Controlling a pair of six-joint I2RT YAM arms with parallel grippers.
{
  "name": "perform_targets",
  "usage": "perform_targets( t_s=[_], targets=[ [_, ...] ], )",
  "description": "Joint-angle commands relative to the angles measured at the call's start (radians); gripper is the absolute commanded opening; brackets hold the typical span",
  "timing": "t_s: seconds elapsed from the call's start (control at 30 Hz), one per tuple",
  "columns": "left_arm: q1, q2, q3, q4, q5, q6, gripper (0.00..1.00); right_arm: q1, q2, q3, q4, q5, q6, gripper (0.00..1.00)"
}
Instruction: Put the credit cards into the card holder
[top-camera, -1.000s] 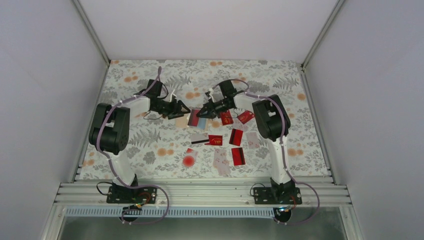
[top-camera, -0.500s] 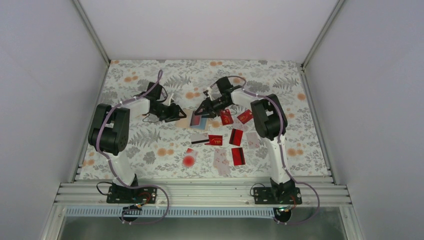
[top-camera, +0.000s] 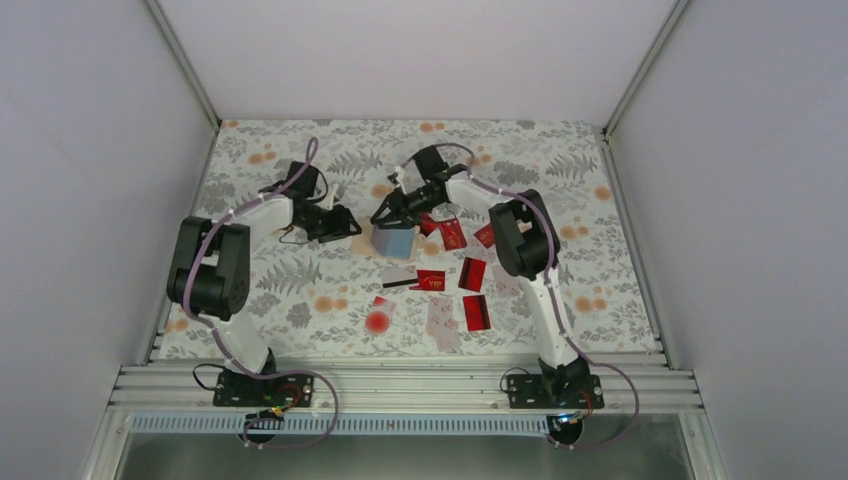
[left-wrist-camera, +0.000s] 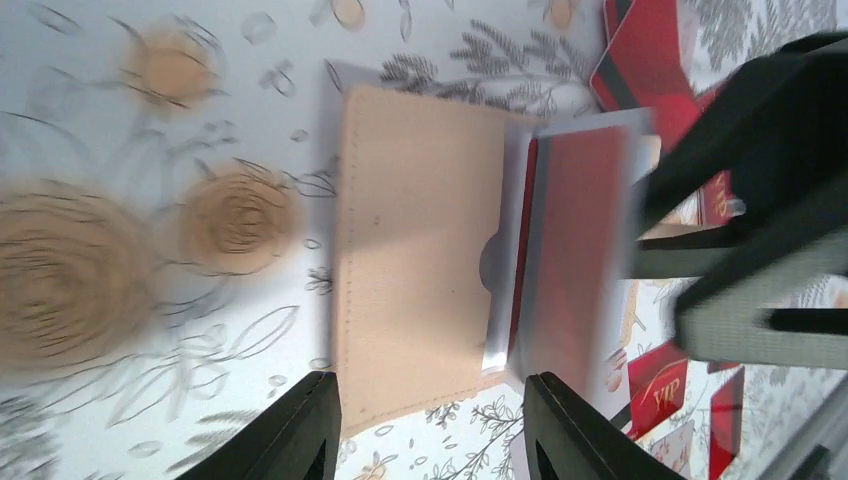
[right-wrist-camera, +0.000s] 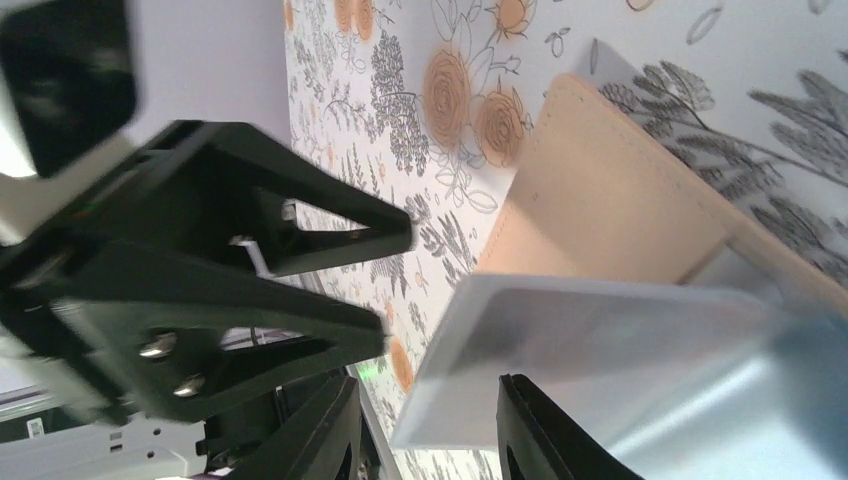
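The tan card holder (top-camera: 364, 243) lies left of centre on the table, its light blue flap (top-camera: 394, 241) lifted. In the left wrist view a red credit card (left-wrist-camera: 570, 260) sits inside that flap beside the tan half (left-wrist-camera: 415, 270). My left gripper (top-camera: 343, 222) is open just left of the holder, its jaws (left-wrist-camera: 435, 430) short of the holder's edge. My right gripper (top-camera: 384, 214) is open at the flap's far side; its jaws (right-wrist-camera: 425, 430) are apart over the flap's corner (right-wrist-camera: 600, 340). Loose red credit cards (top-camera: 472, 273) lie to the right.
A white card with a black stripe (top-camera: 398, 277) and a red VIP card (top-camera: 431, 281) lie in front of the holder. Pale cards (top-camera: 441, 322) and a round red blot (top-camera: 377, 322) are nearer the front edge. White walls enclose the floral cloth (top-camera: 560, 170).
My right gripper has opened and moved left over the holder. The flap now shows blue from above where the red card showed. The left gripper has pulled back slightly to the left.
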Motion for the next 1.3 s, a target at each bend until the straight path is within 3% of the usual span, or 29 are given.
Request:
perform_targets(
  t_s=[0.0,0.3,0.43,0.57,0.63,0.87,1.03,1.27],
  targets=[
    [0.032,-0.116,-0.015,-0.046,-0.135,0.016,0.48,0.035,0.079,0.073,-0.017,-0.031,0.035,0.35],
    [0.065,-0.315,-0.073,-0.085,-0.288,0.027,0.60,0.046,0.113,0.214,-0.060,-0.020,0.018,0.36],
    [0.065,-0.386,-0.060,-0.103,-0.358,0.026,0.79,0.046,0.029,0.229,-0.116,0.024,-0.046,0.39],
    [0.065,-0.441,-0.035,-0.124,-0.399,0.028,0.99,0.047,-0.088,0.208,-0.214,0.137,-0.142,0.49],
    [0.065,-0.461,-0.026,-0.132,-0.393,0.035,1.00,0.046,-0.167,0.178,-0.254,0.236,-0.188,0.53],
    [0.065,-0.470,-0.077,-0.141,-0.313,-0.009,1.00,0.047,-0.458,-0.110,-0.245,0.506,-0.358,0.74],
    [0.058,-0.522,-0.140,-0.131,-0.293,-0.063,1.00,0.077,-0.635,-0.361,-0.166,0.654,-0.467,0.77],
    [-0.049,-0.546,-0.168,-0.179,-0.343,-0.031,1.00,0.218,-0.897,-0.699,0.110,0.834,-0.657,0.78]
  ],
)
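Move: The right fingertips are behind the card holder's raised clear page, on its right face; its middle is about 3 cm back, 1 cm right and 2 cm below that hand. The holder's blue half lies some 5 cm right, 4 cm back. The white striped card is about 4 cm right, 11 cm back; the VIP card about 10 cm right, 12 cm back, all roughly 5 cm below. From the left hand the page is about 7 cm right, 2 cm back, level. With its fingertips against the raised page, the right hand pushes it left and down about 3 cm each, onto the holder's left half, then lifts clear and swings right and back towards the VIP card, sinking late; it steepens downward and opens further. The left hand backs off up and left, then slightly back and down, spreading its fingers fully. ##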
